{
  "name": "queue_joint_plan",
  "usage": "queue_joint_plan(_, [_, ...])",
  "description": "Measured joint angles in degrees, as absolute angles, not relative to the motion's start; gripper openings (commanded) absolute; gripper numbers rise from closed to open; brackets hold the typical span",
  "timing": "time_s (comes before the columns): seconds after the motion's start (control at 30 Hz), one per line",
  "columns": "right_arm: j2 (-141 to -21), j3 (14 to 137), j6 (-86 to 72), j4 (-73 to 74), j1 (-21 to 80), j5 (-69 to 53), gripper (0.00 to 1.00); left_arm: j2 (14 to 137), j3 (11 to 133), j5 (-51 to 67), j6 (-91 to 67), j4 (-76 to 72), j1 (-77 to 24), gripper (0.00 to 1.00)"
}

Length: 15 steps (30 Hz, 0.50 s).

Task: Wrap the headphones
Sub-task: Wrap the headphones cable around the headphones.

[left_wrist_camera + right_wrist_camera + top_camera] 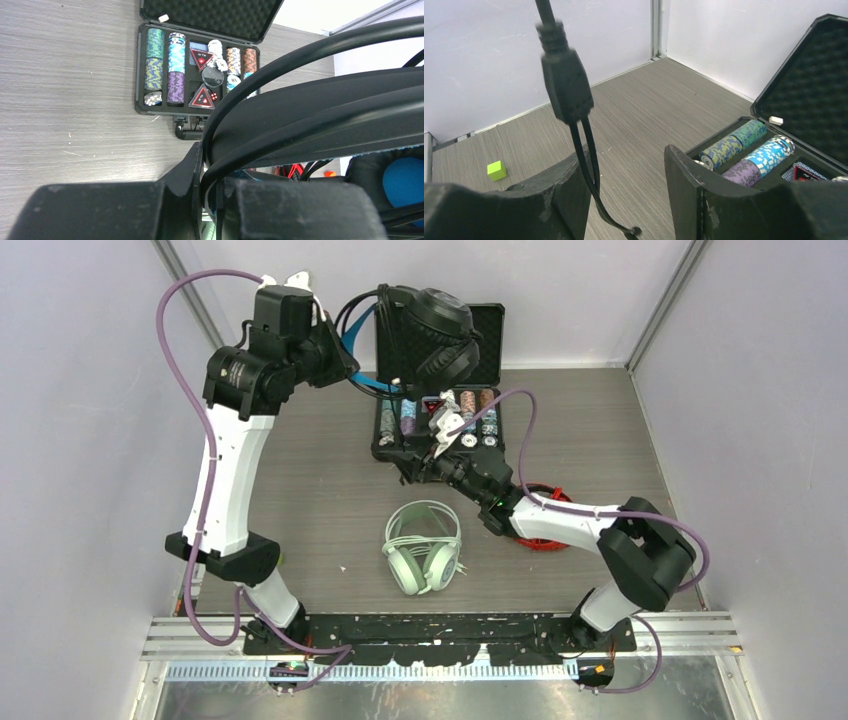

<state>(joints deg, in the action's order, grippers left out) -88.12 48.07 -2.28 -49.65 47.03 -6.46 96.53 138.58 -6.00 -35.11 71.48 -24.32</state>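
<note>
The black headphones (440, 330) hang in the air at the back of the table, above an open chip case. My left gripper (350, 365) is shut on their blue-lined headband (325, 115), with the black cable (260, 80) looping past the fingers. Their cable's splitter (566, 82) dangles just above my right gripper (626, 175). That gripper is open, and the thin cords run loose along its left finger (569, 190). In the top view the right gripper (440, 430) hovers over the case's front. The mint-green headphones (424, 545) lie flat at mid-table. A coiled red and black cable lies mostly hidden under the right arm.
An open black case (490, 325) holding several rows of poker chips (156, 60) stands at the back centre, lid up. A small lime-green cube (496, 170) lies on the floor by the wall. Walls close the workspace on three sides.
</note>
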Motion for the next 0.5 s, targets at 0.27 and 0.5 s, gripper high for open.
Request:
queue_joint_plan(0.27, [-93.3, 47.1, -2.2, -55.0, 47.0, -9.0, 0.54, 96.5, 139.2, -5.3, -35.1, 71.4, -24.3, 0.00])
queue_joint_plan(0.5, [-97.1, 44.7, -2.8, -59.9, 47.0, -10.0, 0.51, 96.5, 139.5, -4.9, -35.1, 71.5, -24.3, 0.00])
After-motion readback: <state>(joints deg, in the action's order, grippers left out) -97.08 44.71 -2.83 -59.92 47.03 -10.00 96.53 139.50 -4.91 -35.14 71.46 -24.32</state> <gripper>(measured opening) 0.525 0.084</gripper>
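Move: The loose plug end of the black headphones' cable hangs just by my open right fingers, roughly 2 cm to the left and 4 cm below. The held headphones are about 13 cm ahead of my right hand, 3 cm right and 16 cm up. The poker case lies some 12 cm ahead and 7 cm right, the green headphones about 15 cm back and 4 cm right, both roughly 24 cm below. From my left hand that plug end is some 9 cm back, 5 cm right and 20 cm down. I sink my right hand nearly straight down, about 5.5 cm, following the dangling cable towards its plug end and easing a little left, with my fingers still about half open and not closing. My left hand keeps its grip on the black headphones and holds them steady overhead. ##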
